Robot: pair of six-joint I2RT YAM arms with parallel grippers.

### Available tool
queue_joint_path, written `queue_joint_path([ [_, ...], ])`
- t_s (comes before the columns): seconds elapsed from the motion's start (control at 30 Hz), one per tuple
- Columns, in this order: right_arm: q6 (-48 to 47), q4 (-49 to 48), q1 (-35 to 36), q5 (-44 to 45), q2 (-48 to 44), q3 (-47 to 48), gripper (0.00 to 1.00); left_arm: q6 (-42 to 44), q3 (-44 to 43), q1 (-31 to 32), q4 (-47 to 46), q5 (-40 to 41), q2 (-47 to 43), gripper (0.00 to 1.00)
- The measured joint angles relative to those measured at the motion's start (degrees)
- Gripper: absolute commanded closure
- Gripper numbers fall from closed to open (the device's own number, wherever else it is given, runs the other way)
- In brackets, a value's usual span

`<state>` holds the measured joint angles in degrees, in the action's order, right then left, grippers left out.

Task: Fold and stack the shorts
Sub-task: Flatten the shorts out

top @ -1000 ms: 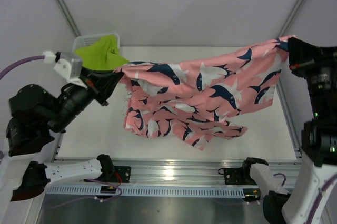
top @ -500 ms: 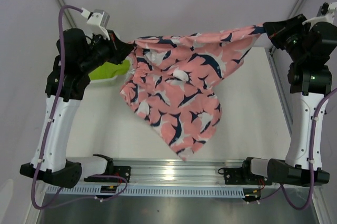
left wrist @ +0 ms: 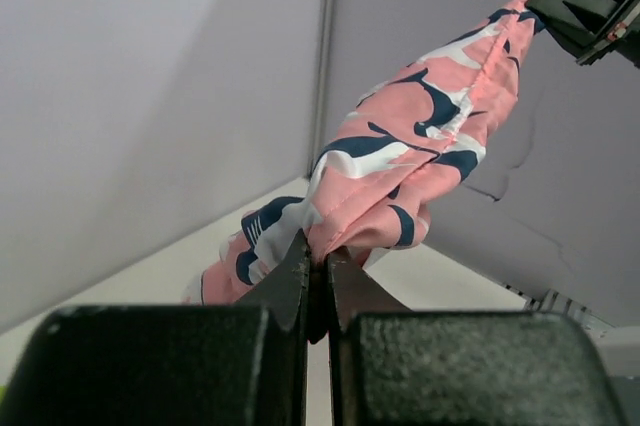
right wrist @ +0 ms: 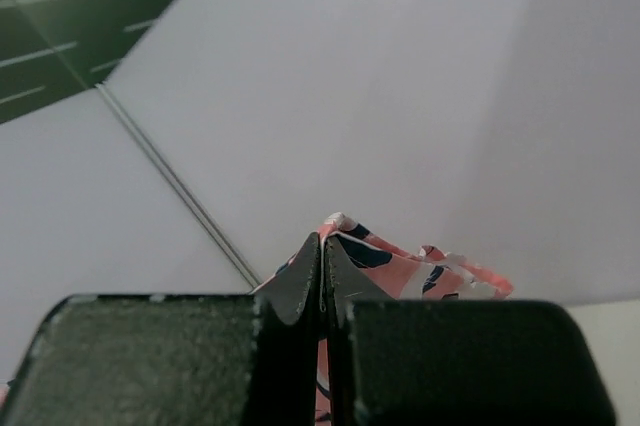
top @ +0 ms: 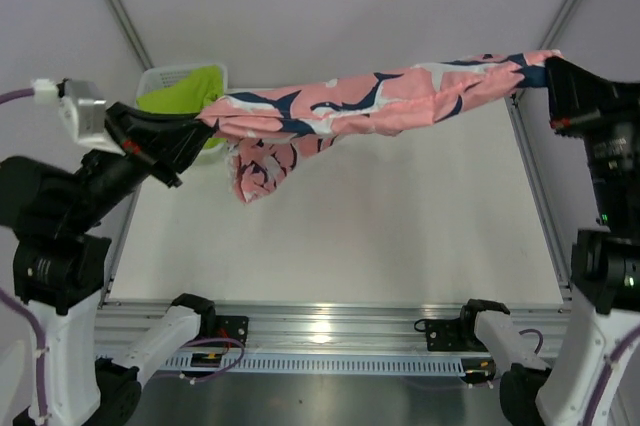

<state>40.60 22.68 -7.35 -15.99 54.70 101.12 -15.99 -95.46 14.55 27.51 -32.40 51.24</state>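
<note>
The coral-pink shorts [top: 380, 98] with navy and white print hang stretched in the air between both arms, bunched into a band, one end drooping at the left [top: 262, 171]. My left gripper [top: 200, 126] is shut on their left end; in the left wrist view its jaws pinch the pink cloth [left wrist: 400, 176] at the tips [left wrist: 317, 254]. My right gripper [top: 548, 74] is shut on the right end, with cloth [right wrist: 400, 264] pinched at its tips [right wrist: 322, 243]. The lime-green shorts [top: 185, 94] lie in the basket at the back left.
A white mesh basket [top: 160, 76] stands at the table's back left corner. The white table top [top: 380, 226] lies below the hanging cloth. A metal rail [top: 330, 326] with the arm bases runs along the near edge.
Both arms swung the pink shorts up and out: the cloth went from hanging broad over the table to a taut, bunched band held high. Both grips stayed shut.
</note>
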Motion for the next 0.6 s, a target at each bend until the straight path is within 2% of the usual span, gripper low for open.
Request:
queue_joint_path([
  [0.13,-0.37,0.00,0.00,1.38,-7.50,2.16,1.00,-1.07,-0.63,0.00,-2.25,-1.29,-4.11,1.00],
  [0.27,-1.29,1.40,-0.07,2.97,-8.31,10.32,1.00,-2.34,-4.20,0.00,-2.01,-1.88,-3.15,1.00],
  [0.4,-2.08,8.15,-0.39,3.56,-1.53,24.79,1.00,-3.98,-13.46,0.00,0.44,-1.95,2.93,1.00],
  [0.5,-2.29,12.26,-0.50,2.95,6.69,34.73,1.00,-5.42,-15.65,0.00,0.13,-0.92,6.97,1.00],
  [0.6,-2.27,12.57,-0.50,1.51,9.97,27.89,1.00,-7.04,-10.43,-0.02,-1.53,0.22,8.87,1.00],
])
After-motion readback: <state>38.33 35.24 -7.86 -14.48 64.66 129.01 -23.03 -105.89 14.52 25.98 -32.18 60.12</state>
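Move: Out ahead, the middle of the bare table lies about 20 cm forward of the left hand, 15 cm to its right and some 55 cm below; for the right hand it is roughly 15 cm forward, 25 cm left and 60 cm down. The bunched shorts hang between both grips, their middle about 20 cm right of the left hand and 5 cm ahead of it, some 12 cm lower. The basket stands some 42 cm forward of the left hand, 30 cm left of it and 50 cm down. Swinging the shorts back and up between them, both closed grippers keep their pinch on the corners: the right goes about 14 cm back while climbing 11 cm, its fingers tipping up some 20 degrees, the left only about 5 back and 7 up. Then both whip forward again over the table, sinking and tipping down late, the right having farther to return. ##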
